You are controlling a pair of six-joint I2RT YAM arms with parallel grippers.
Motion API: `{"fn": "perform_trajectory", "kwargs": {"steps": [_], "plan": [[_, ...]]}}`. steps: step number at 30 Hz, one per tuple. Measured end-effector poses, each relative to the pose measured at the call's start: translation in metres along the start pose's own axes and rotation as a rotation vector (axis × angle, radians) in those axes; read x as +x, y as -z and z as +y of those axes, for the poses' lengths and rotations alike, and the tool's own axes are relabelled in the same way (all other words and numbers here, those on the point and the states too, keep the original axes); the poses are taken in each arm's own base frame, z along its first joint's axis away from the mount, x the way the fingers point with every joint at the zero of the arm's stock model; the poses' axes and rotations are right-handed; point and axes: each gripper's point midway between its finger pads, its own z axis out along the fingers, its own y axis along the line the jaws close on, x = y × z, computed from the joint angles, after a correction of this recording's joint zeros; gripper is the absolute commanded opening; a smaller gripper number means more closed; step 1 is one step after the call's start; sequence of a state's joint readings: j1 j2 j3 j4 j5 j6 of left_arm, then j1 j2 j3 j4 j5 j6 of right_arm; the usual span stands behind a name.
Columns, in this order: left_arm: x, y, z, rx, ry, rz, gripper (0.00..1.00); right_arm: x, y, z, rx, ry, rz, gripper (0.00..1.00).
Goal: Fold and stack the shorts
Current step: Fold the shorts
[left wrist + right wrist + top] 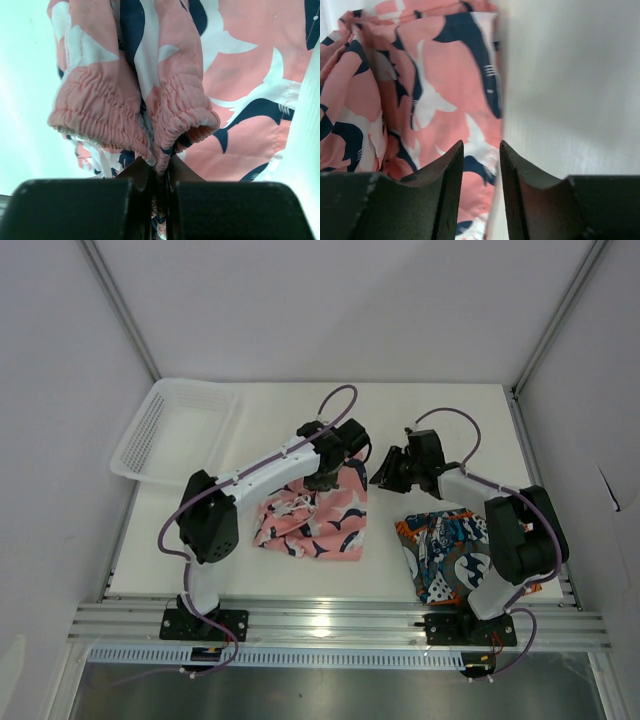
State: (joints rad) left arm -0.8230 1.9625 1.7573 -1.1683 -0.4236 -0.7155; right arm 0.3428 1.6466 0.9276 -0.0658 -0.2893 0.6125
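Note:
The pink shorts (315,520) with navy-and-white shapes lie bunched on the white table, left of centre. My left gripper (335,465) is at their far edge, shut on the gathered pink waistband (165,125), which runs down between its fingers (161,170). My right gripper (385,472) hovers just right of that, its jaws apart (481,150) over the right edge of the pink shorts (435,80), with nothing between them. The printed blue, orange and grey shorts (450,550) lie crumpled at the front right, partly under the right arm.
A white mesh basket (175,430) stands at the back left corner of the table (270,410). Grey walls close in on both sides. A metal rail (340,620) runs along the near edge by the arm bases.

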Motion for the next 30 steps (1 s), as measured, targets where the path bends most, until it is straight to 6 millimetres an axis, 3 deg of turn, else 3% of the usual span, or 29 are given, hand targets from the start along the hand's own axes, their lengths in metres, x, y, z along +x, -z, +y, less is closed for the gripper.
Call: {"fn": "perform_trajectory", "kwargs": {"steps": [8, 12, 14, 22, 30], "plan": [[-0.005, 0.012, 0.006, -0.031, -0.014, -0.029, 0.00, -0.013, -0.028, 0.035, -0.153, 0.022, 0.069, 0.29], [-0.008, 0.016, 0.005, -0.036, -0.017, -0.036, 0.00, -0.020, -0.044, 0.051, -0.243, 0.021, 0.091, 0.07], [-0.010, 0.016, 0.005, -0.043, -0.019, -0.041, 0.00, -0.022, -0.055, 0.055, -0.285, 0.007, 0.107, 0.01], [-0.004, 0.002, 0.000, -0.080, -0.050, -0.021, 0.00, -0.004, -0.105, 0.042, -0.353, -0.110, 0.223, 0.00], [-0.013, 0.004, -0.008, -0.123, -0.061, -0.043, 0.00, -0.004, -0.113, 0.038, -0.338, -0.135, 0.232, 0.00]]}}
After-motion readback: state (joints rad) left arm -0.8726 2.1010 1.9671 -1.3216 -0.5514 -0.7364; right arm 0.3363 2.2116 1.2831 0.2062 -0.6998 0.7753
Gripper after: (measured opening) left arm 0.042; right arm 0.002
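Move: Ahead and to the left of the right hand is its spot on the pink shorts, near their far right edge: about 7 cm forward, 9 cm left and 6 cm below. The shorts' far right corner lies some 10 cm ahead, 4 cm left; the bundle the left hand holds up is roughly 14 cm left, 3 cm back. The patterned shorts sit about 20 cm right, 16 cm back. From the left hand, the spot is some 10 cm ahead, 6 cm right and well below. Swinging forward and left nearly level, about 10 cm in, past the right edge of the pink shorts, the right hand shuts its fingers on the way, then drops some 5 cm so the closed tips come down onto the cloth beyond the held bundle, its right side dipping about 20 degrees. The left hand keeps its pinch on the gathered elastic, bobs up and back down a couple of centimetres, then eases slightly forward and right. ##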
